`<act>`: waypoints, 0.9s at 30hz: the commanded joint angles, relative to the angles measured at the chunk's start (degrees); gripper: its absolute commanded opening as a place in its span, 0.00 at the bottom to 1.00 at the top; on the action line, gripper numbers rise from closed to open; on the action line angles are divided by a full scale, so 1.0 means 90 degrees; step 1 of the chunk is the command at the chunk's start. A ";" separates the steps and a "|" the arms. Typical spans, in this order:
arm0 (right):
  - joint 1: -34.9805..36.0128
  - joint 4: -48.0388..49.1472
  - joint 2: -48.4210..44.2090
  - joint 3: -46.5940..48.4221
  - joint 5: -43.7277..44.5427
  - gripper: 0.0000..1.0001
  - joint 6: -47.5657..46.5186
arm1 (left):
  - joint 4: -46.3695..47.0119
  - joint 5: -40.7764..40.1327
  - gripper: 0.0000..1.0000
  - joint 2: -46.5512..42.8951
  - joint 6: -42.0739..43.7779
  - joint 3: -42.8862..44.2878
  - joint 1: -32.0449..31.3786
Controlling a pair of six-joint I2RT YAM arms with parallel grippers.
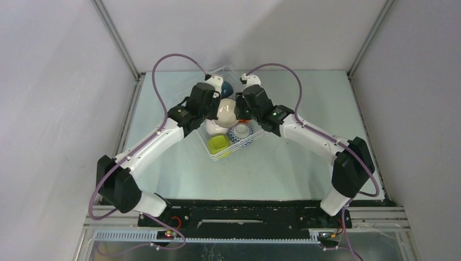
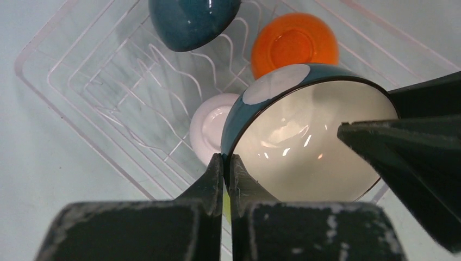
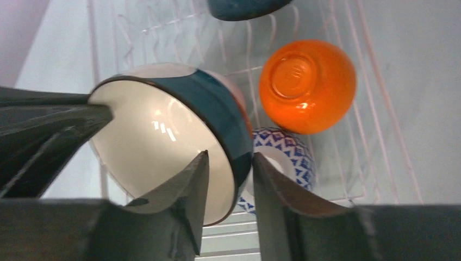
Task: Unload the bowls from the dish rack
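Observation:
A teal bowl [image 1: 225,111] with a pale inside hangs tilted above the dish rack [image 1: 215,155]. My left gripper [image 2: 225,157] is shut on its rim [image 2: 234,136]. My right gripper [image 3: 231,155] straddles the opposite rim, one finger inside the bowl [image 3: 157,141] and one outside, with a gap on the inner side. In the rack are a dark blue bowl [image 2: 193,22], an orange bowl [image 3: 307,84], a white bowl [image 2: 209,128], a lime green bowl [image 1: 218,144] and a blue-and-white patterned bowl [image 3: 285,155].
The rack's see-through wire slots [image 2: 81,81] stand under both grippers. Pale green table surface [image 1: 304,163] lies around the rack. Grey walls and metal frame posts [image 1: 117,43] close in the sides and back.

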 commanded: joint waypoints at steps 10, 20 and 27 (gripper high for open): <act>-0.0007 -0.0835 0.0036 0.0729 0.0794 0.00 -0.0190 | 0.0245 0.0627 0.41 -0.0350 -0.0401 0.0691 -0.0068; -0.1504 -0.1879 -0.0337 0.1443 0.0019 0.00 -0.0052 | 0.0604 0.0029 1.00 -0.1737 -0.2292 -0.0555 0.0445; -0.2977 -0.2457 0.0073 0.1863 -0.0694 0.00 0.0385 | 0.0486 -0.0574 1.00 -0.2698 -0.3713 -0.2041 0.1099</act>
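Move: The left hand already pinches the near-left rim of the cream-lined bowl, whose middle lies about 5 cm to its right, 1 ahead and 2 below. The right hand's half-open fingers straddle the opposite rim, the bowl's middle some 5 cm to their left, level fore and aft, 2 below. From the right hand, roughly 9 cm lower, the orange bowl lies 6 ahead and 2 right, the patterned bowl 3 back and 1 right, the white bowl 9 left and level. The right fingers close and pinch the cream-lined bowl's rim as both hands ease a little to the right; the left fingers then open wide and let go, that hand rising and swinging left and slightly back, rolling its left side down. The right hand, having sunk about 2 cm, carries the bowl some 16 cm right and 7 forward, rising again and turning about 20 degrees clockwise. ##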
